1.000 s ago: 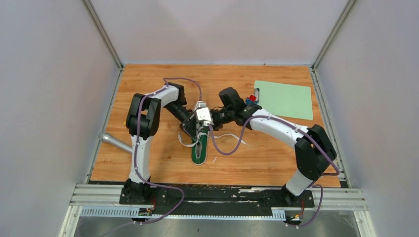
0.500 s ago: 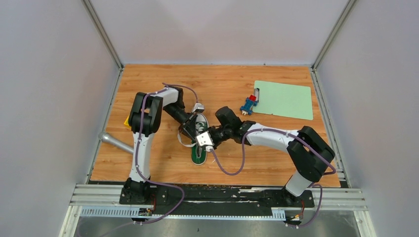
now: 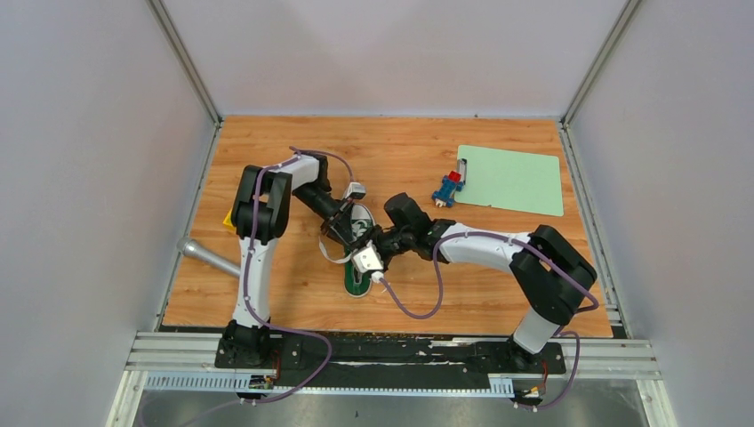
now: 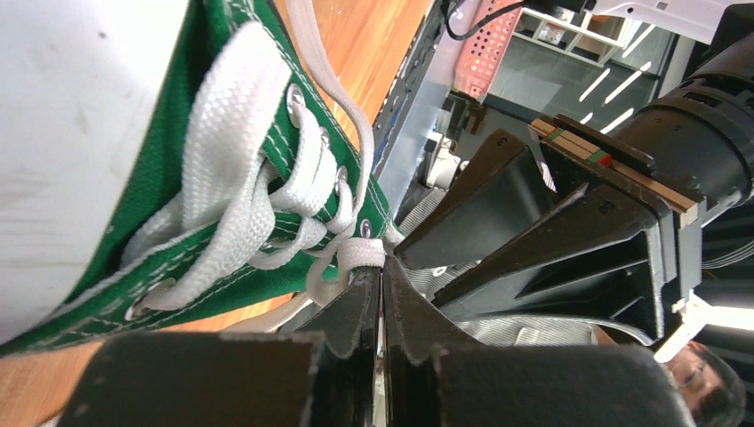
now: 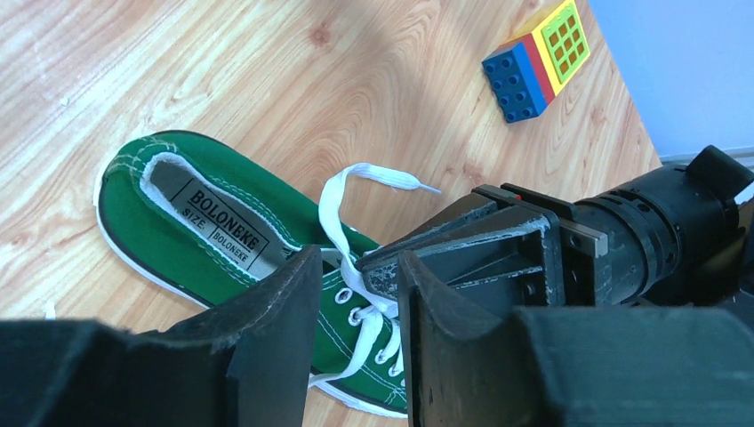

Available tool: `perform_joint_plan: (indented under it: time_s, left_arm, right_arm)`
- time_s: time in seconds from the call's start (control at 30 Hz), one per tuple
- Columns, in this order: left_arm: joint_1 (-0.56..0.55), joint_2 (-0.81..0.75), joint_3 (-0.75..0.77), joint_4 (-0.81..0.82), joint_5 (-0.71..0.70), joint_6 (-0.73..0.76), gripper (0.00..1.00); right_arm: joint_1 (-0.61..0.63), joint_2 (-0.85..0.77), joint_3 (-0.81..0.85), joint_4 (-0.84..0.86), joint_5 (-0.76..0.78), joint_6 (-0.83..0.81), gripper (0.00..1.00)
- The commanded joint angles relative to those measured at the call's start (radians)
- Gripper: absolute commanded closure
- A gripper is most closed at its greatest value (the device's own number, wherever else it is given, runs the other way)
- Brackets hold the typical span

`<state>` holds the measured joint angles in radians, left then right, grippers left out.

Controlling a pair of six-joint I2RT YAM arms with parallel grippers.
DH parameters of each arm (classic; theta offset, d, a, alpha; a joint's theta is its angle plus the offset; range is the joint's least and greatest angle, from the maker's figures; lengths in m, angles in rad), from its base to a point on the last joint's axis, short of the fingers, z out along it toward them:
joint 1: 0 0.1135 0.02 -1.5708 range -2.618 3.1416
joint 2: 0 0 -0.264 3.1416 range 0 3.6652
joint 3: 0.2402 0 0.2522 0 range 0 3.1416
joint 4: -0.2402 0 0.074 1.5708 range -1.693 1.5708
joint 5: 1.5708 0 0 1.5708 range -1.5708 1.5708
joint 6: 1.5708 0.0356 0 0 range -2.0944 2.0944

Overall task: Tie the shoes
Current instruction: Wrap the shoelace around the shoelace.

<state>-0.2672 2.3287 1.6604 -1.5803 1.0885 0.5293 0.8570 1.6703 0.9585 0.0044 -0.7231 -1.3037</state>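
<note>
The green shoe (image 3: 357, 280) lies mid-table, its white toe cap pointing away from the arm bases. Both wrist views show it too: canvas (image 4: 173, 169) and insole (image 5: 151, 213). My left gripper (image 3: 342, 233) comes in from the far left. Its jaws (image 4: 381, 271) are shut, with a bend of the white lace (image 4: 360, 255) pinched at the tips by the upper eyelets. My right gripper (image 3: 358, 252) hovers over the lacing from the right, its tips (image 5: 358, 258) open with nothing between them. One lace end (image 5: 333, 209) loops up off the shoe.
A pale green clipboard (image 3: 514, 178) lies at the far right, with a coloured toy block (image 3: 448, 189) beside it. A grey metal cylinder (image 3: 206, 255) rests near the left wall. Something yellow (image 3: 229, 222) peeks out behind the left arm.
My right gripper has come down lower over the shoe and slightly toward the arm bases, uncovering more of the toy block. The left gripper has shifted slightly and stays at the eyelets.
</note>
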Motion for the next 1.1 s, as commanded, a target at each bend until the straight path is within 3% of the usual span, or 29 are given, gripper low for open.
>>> perform_joint_plan:
  time_s: [0.0,0.23,0.47,0.7,0.87,1.0,1.07]
  left_arm:
    - [0.005,0.022,0.033,-0.079,0.003,-0.014,0.92]
    - [0.005,0.017,0.033,-0.079,0.003,-0.015,0.92]
    - [0.005,0.002,0.035,-0.079,-0.001,-0.017,0.9]
    - [0.005,-0.001,0.044,-0.079,0.0,-0.027,0.84]
    - [0.006,0.001,0.05,-0.079,-0.003,-0.035,0.82]
    - [0.014,-0.01,0.059,-0.079,-0.013,-0.045,0.69]
    - [0.027,-0.02,0.064,-0.078,-0.013,-0.045,0.66]
  right_arm:
    - [0.004,0.029,0.034,-0.001,-0.007,-0.13,0.63]
    - [0.01,0.083,0.021,0.067,0.079,-0.239,0.67]
    - [0.011,0.083,0.024,0.073,0.096,-0.234,0.84]
    - [0.005,0.071,0.02,0.048,0.054,-0.303,0.76]
    - [0.005,0.085,0.035,0.004,0.043,-0.324,0.89]
    - [-0.004,0.074,0.036,-0.016,0.054,-0.307,1.0]
    - [-0.012,0.062,0.037,-0.046,0.053,-0.296,1.0]
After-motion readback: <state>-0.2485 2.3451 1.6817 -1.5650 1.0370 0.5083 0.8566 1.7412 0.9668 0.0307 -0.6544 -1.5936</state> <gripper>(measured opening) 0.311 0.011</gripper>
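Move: The lace strand crossing my left fingertips is what my right fingers will shut on, about 2 cm ahead, 1 cm left and 2 cm below my right hand. For my left hand it lies right at the tips. The shoe's middle is straight below my right hand, roughly 6 cm down and 1 cm left; the left lace tail lies some 7 cm left and 1 cm back, 9 cm down on the table. My right hand dips about 2 cm and eases 2 cm forward over the top of the tongue to my left fingertips, its wrist rolling some 15 degrees, then stays there and closes fully, pinching the lace beside them. My left fingers stay tucked under the crossing strand, shifting forward, left and down by about 1 cm, and part slightly toward the end. ##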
